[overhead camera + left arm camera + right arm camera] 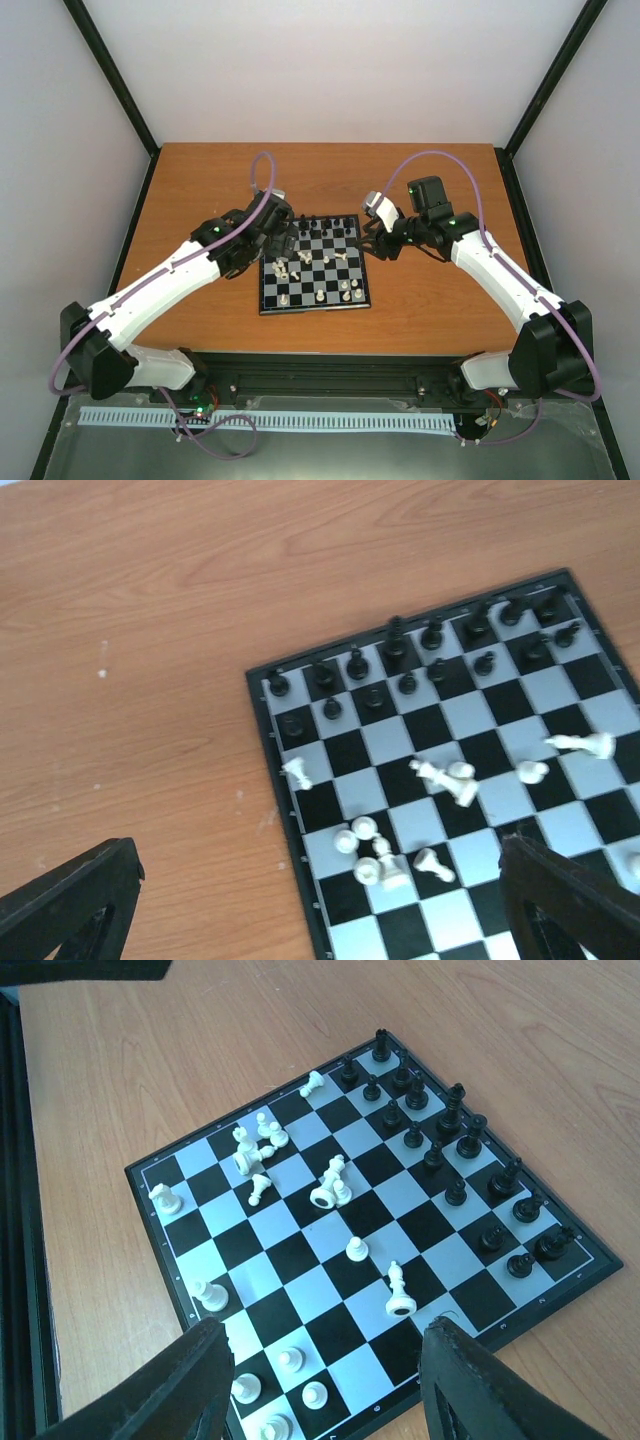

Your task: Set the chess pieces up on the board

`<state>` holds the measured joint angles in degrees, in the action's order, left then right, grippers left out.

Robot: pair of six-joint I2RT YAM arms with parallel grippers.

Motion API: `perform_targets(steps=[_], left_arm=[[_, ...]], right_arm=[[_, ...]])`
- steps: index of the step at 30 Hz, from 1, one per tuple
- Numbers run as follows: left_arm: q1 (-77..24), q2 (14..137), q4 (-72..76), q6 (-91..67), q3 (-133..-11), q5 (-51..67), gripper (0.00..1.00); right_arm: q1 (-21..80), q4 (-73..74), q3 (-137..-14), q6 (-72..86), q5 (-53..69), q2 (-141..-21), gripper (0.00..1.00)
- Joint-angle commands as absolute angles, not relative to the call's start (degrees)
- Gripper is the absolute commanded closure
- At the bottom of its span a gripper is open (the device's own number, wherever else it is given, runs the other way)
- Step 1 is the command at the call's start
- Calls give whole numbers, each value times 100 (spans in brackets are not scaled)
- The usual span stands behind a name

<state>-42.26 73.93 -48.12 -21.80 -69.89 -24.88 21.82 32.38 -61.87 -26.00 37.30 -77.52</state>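
Observation:
The board (330, 277) lies mid-table, and the chess pieces are all on it. Black pieces (316, 223) stand in two rows along its far edge, also in the left wrist view (396, 645) and the right wrist view (455, 1110). Cream-white pieces (283, 268) are scattered. Several lie toppled in a cluster (375, 855) near the left edge, and others stand near the front (290, 1360). One white piece (398, 1292) lies near the right edge. My left gripper (280, 230) hovers open over the far-left corner (315, 925). My right gripper (376, 243) is open beside the right edge (325, 1390). Both are empty.
The board (480, 752) rests on an orange-brown wooden table (200, 190), with white walls and black frame posts (110, 70) around it. A black rail (330, 365) runs along the near edge by the arm bases. Purple cables (262, 170) loop above both arms.

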Motion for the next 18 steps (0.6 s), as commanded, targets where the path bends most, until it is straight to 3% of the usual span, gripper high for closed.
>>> perform_targets(steps=[1,4,7,11,14,17,18], left_arm=[[-4140,7303,-4518,-1759,-6870,-3319,0],[-3948,7064,-4183,-1765,-6709,-2796,0],[-3925,7022,-4086,-2116,-6628,-3510,0],[-3479,8101,-5519,-2820,-7424,-3875,0],[-3325,8417,-4870,-2239,-7348,-3491,2],[-2758,8519,-4443,-2337,-7245,-2170,28],[-2569,8649,-4442,-2387,-7295,-1865,42]], right_arm=[[2133,3279,-6205,-2686,3875,-7685,48],[2136,3278,-6197,-2679,3899,-7675,48],[2136,3287,-6204,-2677,3932,-7674,48],[2136,3305,-6206,-2693,3988,-7713,48],[2136,3361,-6234,-2722,4024,-7759,48],[2135,3396,-6250,-2723,4058,-7787,48],[2136,3397,-6254,-2724,4060,-7782,48]])
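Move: The fallen white pawn by the board's left edge lies about 7 cm ahead of the left gripper, roughly 1 cm to its left and some 20 cm below. The foremost left black pawn stands about 3 cm beyond that white pawn. A cluster of fallen white pieces lies 5 cm nearer the base than the white pawn and about 3 cm to its right. From the right gripper, the white pawn is about 7 cm ahead, 23 cm left and 18 cm down. Swing the empty left gripper left about 6 cm and forward about 5 cm, out over the board's left edge, coming nearer the fallen white pawn while turning some 15 degrees counter-clockwise. Finish with more forward reach and a drop of about 4 cm, starting to narrow the wide-open fingers, still well above the board and touching nothing. ##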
